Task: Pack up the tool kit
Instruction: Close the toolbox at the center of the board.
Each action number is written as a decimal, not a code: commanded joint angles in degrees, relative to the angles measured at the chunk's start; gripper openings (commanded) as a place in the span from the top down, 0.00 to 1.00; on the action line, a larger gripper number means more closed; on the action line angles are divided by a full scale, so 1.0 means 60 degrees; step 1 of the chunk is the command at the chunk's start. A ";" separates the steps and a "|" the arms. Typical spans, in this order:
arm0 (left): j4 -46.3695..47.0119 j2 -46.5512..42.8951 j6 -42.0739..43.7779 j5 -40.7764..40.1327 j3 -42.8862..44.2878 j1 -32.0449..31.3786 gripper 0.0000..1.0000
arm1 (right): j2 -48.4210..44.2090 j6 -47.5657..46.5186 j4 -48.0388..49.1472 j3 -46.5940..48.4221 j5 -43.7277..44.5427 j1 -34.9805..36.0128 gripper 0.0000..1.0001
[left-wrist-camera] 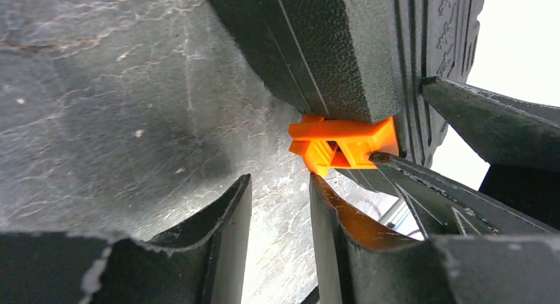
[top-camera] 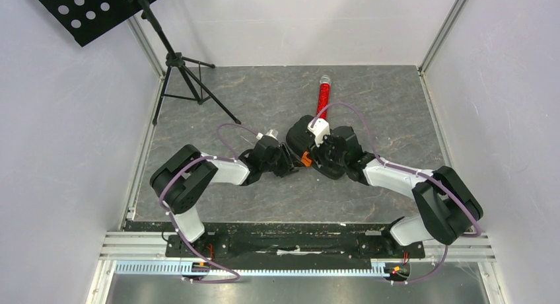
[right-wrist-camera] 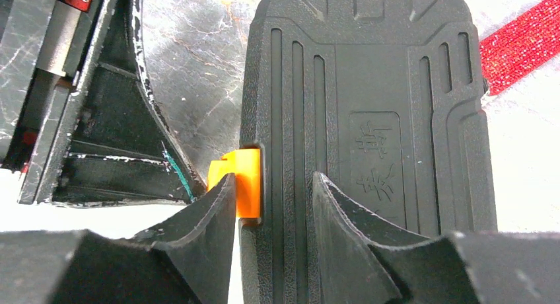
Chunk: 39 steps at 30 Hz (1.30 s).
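The tool kit's black ribbed case (top-camera: 302, 135) lies closed mid-table, its orange latch (top-camera: 306, 160) on the near-left edge. In the right wrist view the lid (right-wrist-camera: 370, 86) fills the middle and right of the frame and my right gripper (right-wrist-camera: 274, 185) stands open above that edge. One of its fingers rests against the latch (right-wrist-camera: 241, 178) and the other lies over the lid. My left gripper (left-wrist-camera: 280, 185) is open with only table between its fingers. Its right fingertip (left-wrist-camera: 317, 185) sits just under the latch (left-wrist-camera: 343, 145), and the case (left-wrist-camera: 343, 46) is just beyond. No loose tools are in view.
A red tube (top-camera: 323, 92) lies behind the case, also showing in the right wrist view (right-wrist-camera: 522, 46). A black tripod stand (top-camera: 181, 66) with a perforated plate (top-camera: 86, 6) occupies the back left corner. White walls and aluminium rails enclose the table.
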 commanded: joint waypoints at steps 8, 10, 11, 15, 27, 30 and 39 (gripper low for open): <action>0.0339 0.0309 -0.0290 0.0066 0.0553 0.0030 0.66 | 0.0530 -0.0035 -0.1718 -0.0310 0.0688 0.0025 0.62; 0.0172 0.0393 -0.0315 0.0072 0.0624 0.0030 0.71 | 0.0433 -0.0161 -0.1749 -0.0325 0.1004 0.0132 0.59; 0.0171 0.0426 -0.0362 0.0084 0.0611 0.0030 0.73 | 0.0374 -0.0258 -0.1754 -0.0339 0.1204 0.0218 0.58; -0.0082 0.0575 -0.0564 -0.0021 0.0619 0.0047 0.82 | 0.0192 -0.0582 -0.1744 -0.0397 0.2258 0.0670 0.54; 0.0717 0.0384 -0.1296 0.0316 0.0077 0.0103 0.86 | 0.0335 -0.0588 -0.1751 -0.0544 0.3176 0.1052 0.51; 0.0561 -0.0064 -0.1150 0.0256 0.0094 0.0088 0.86 | 0.0414 -0.0570 -0.1750 -0.0545 0.3234 0.1105 0.50; 0.0294 0.0645 -0.1030 0.0533 0.0975 0.0060 0.92 | 0.0402 -0.0429 -0.1844 -0.0486 0.3052 0.1118 0.51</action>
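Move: The orange latch on the closed toolbox's near-left side lies about 2 cm ahead, 3 cm to the right and 1 cm above the left hand. It sits some 1 cm back, 2 cm left and 1 cm below the right hand, beside one of its fingertips. From the right hand, the toolbox's middle is roughly 3 cm ahead, 1 cm right and 2 cm down; the red tube lies about 19 cm ahead and 4 cm right. The orange latch is approached from below by the left hand, which closes its half-open fingers almost shut, dips about 1.5 cm, then comes up some 2.5 cm, easing forward and right to bring the tips close to it. At the latch and lid edge, the right hand stays nearly in place, rolling about 10 degrees with its left side dropping, and its fingers loosen slightly. ##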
